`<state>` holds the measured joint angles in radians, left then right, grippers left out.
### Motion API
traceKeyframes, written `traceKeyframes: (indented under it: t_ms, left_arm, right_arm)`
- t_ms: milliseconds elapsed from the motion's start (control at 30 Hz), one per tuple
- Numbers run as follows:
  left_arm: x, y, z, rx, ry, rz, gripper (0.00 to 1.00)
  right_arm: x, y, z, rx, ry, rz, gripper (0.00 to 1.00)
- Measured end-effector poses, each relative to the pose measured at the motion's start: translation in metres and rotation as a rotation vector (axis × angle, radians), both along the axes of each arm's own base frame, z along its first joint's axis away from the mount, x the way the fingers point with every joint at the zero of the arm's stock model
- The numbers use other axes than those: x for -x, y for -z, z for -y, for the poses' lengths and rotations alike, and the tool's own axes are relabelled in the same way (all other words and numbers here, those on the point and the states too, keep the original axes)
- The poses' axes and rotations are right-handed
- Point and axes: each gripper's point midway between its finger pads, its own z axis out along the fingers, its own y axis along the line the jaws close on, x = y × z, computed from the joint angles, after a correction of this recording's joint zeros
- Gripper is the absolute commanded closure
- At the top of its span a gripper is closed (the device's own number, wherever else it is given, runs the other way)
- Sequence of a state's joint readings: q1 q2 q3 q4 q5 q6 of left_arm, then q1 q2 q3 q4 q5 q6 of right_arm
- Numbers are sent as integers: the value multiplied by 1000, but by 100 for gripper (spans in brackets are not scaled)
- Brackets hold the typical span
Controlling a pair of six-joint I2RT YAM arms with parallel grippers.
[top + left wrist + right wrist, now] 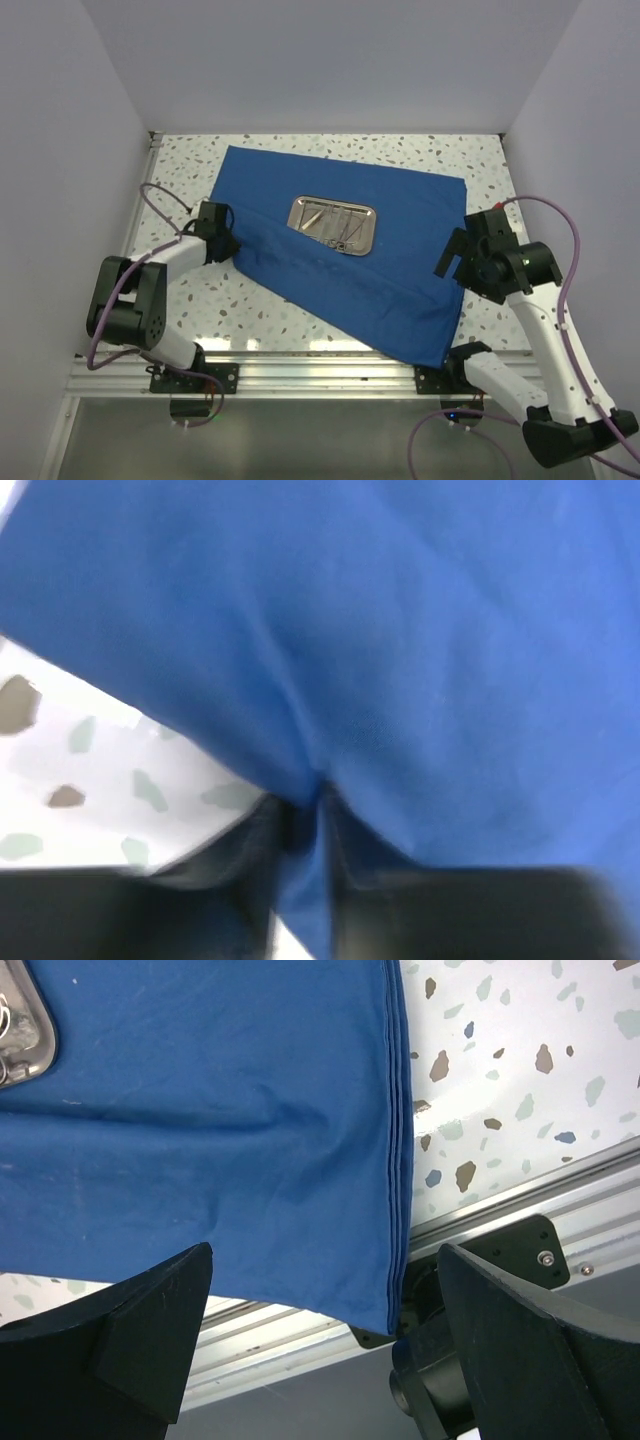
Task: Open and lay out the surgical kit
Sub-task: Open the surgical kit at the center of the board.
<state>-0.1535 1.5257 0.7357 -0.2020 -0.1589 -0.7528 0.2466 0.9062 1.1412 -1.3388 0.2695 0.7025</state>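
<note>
The royal-blue cloth wrap [350,260] lies spread flat on the speckled table. The shiny steel tray [333,224] sits on its middle with thin silver instruments [325,218] inside. My left gripper [232,248] is at the cloth's left corner and is shut on it; the left wrist view shows blue cloth [400,660] pinched between the black fingers [240,860]. My right gripper [452,262] hangs open and empty above the cloth's right edge [395,1160]; the tray's corner [25,1030] shows at the top left of the right wrist view.
The cloth's near right corner [430,355] overhangs the aluminium rail [300,372] at the table's front edge. White walls close the table at the back and sides. Bare speckled table [230,310] lies at front left and along the right [485,170].
</note>
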Motion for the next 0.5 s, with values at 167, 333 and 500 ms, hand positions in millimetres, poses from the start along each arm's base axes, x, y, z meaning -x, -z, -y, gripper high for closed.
traceKeyframes:
  t_ms: [167,333,500]
  left_arm:
    - [-3,1,10,30,15,14,100]
    - [27,-13,15,34,41,-39,100]
    - [63,-73,17,73,60,18,100]
  right_arm:
    - [-8,2,-1,17,-18,-27,2]
    - [-16,5,-2,29,-40,-36,2]
    - [-31,8,-2,58,-53,-31,2]
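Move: Right between the left hand's half-shut fingers, just about at table height, is the near-left edge of the kit's blue wrap. The instrument tray's middle lies about 27 cm to this hand's right and 9 cm ahead. From the open right hand, the same pinch spot is some 54 cm left, 16 cm ahead and 18 cm below; the wrap's near-right corner lies roughly 14 cm back, 2 cm left and 19 cm down. Finishing its closing on the wrap's near-left edge, the left hand pinches the cloth, then draws it back towards its own base about 6 cm and up about 7 cm, away from the tray, rising mostly at the end and hardly turning. The right hand, empty and wide open, drifts forward some 3 cm above the right part of the wrap. ##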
